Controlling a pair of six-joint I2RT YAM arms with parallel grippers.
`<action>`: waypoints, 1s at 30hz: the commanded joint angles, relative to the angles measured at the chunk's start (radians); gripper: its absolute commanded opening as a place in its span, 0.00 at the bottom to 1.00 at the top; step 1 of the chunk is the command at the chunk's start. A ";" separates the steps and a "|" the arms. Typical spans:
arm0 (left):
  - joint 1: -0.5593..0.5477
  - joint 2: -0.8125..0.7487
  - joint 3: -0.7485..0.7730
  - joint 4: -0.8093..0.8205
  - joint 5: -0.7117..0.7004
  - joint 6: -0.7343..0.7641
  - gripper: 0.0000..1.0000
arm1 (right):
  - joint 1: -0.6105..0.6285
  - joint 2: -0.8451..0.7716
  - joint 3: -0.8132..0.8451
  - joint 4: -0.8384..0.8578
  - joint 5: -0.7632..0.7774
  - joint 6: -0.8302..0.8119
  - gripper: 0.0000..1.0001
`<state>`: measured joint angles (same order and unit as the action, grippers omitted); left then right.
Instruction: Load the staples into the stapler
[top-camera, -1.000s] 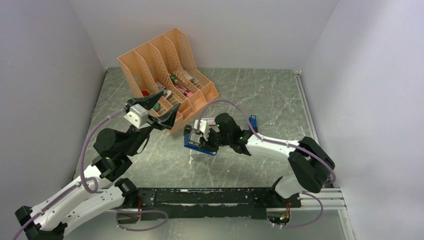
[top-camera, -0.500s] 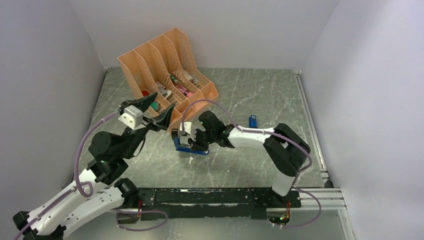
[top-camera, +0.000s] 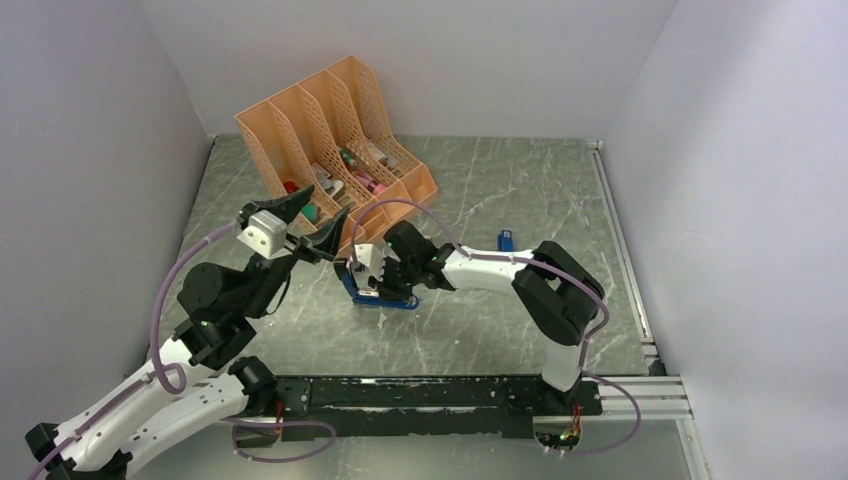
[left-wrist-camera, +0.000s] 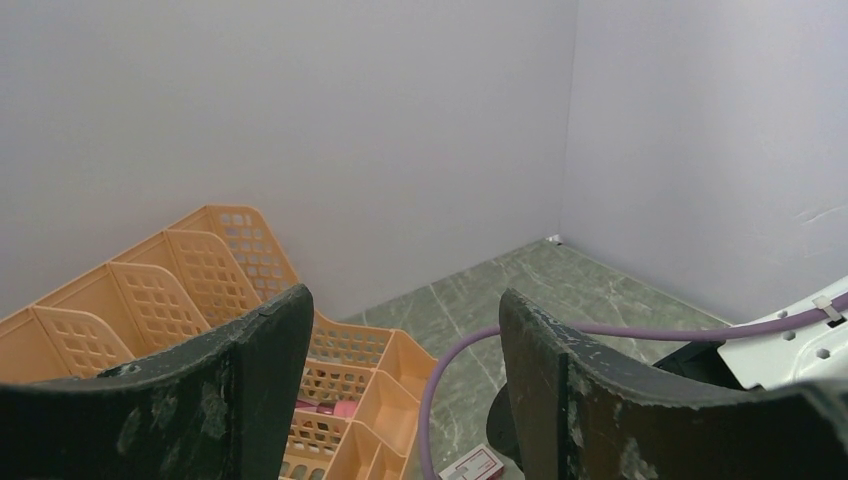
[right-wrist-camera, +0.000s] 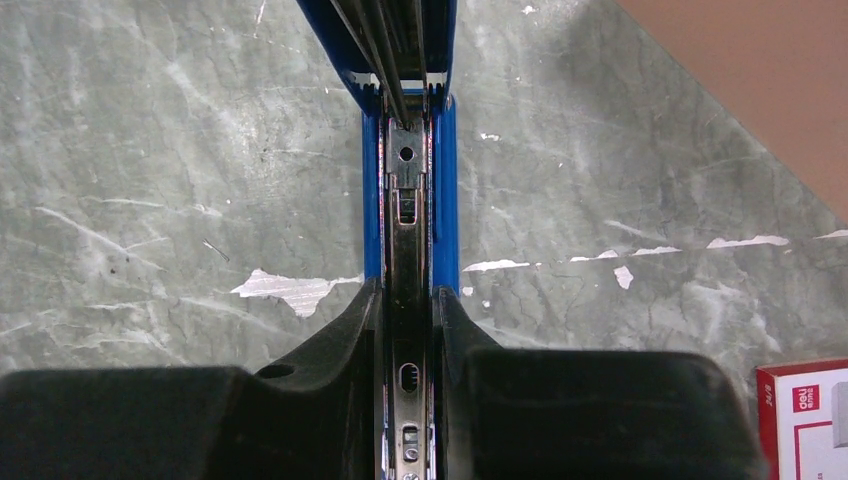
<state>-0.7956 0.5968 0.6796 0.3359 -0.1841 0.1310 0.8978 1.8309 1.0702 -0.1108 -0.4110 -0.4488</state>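
The blue stapler (top-camera: 385, 299) lies opened out on the table, in front of the orange organiser. Its dark metal rail (right-wrist-camera: 405, 180) runs along the blue base (right-wrist-camera: 446, 200) in the right wrist view. My right gripper (top-camera: 372, 280) is low over the table. The gripper (right-wrist-camera: 405, 300) is shut on that rail, with a finger pressed to each side of it. My left gripper (top-camera: 318, 222) hangs open in the air beside the organiser. Nothing sits between its black fingers (left-wrist-camera: 260, 370). The staples are out of view.
An orange mesh desk organiser (top-camera: 330, 150) with several compartments holding small items stands at the back left. A small white-and-red box (right-wrist-camera: 805, 420) lies on the table next to the right gripper. A small blue object (top-camera: 506, 241) sits right of centre. A purple cable (left-wrist-camera: 470, 350) loops nearby.
My right gripper has carried the stapler leftward and down to the table near the organiser. The left gripper shifted slightly left and stayed open.
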 joint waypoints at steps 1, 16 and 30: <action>-0.003 0.008 -0.003 -0.017 -0.020 -0.001 0.72 | 0.012 0.029 0.029 -0.032 0.055 0.011 0.00; -0.002 0.043 0.004 -0.030 -0.049 -0.030 0.72 | 0.026 0.066 0.014 0.000 0.103 0.100 0.00; -0.001 0.040 0.023 -0.717 -0.491 -0.811 0.76 | 0.024 0.045 -0.122 0.108 0.088 0.132 0.00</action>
<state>-0.7956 0.6498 0.6834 -0.0799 -0.5491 -0.3634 0.9184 1.8458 1.0092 0.0380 -0.3279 -0.3363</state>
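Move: The open blue stapler, still gripped near its middle by the right hand, lies about 36 cm below the left hand, 1 cm ahead and 8 cm to its right; from the right hand it is level fore and aft, 1 cm left and 1 cm below. Its raised lid stands 7 cm to the left of its middle, 1 cm farther out. The staple box is some 13 cm ahead of the right hand, 6 cm to its right; the orange organizer's middle is 24 cm ahead, 9 cm left. Towards the open stapler, which the right hand keeps pinched while easing it about 1 cm down and turning it some 5 degrees clockwise, the empty left hand descends about 11 cm, slowly at first and then fast, also drifting 3 cm forward and finally 3 cm left. Its wrist tips the upward-pointing fingers down by roughly 30 degrees until nearly level and swings them counter-clockwise; they stay wide open, touching nothing. ##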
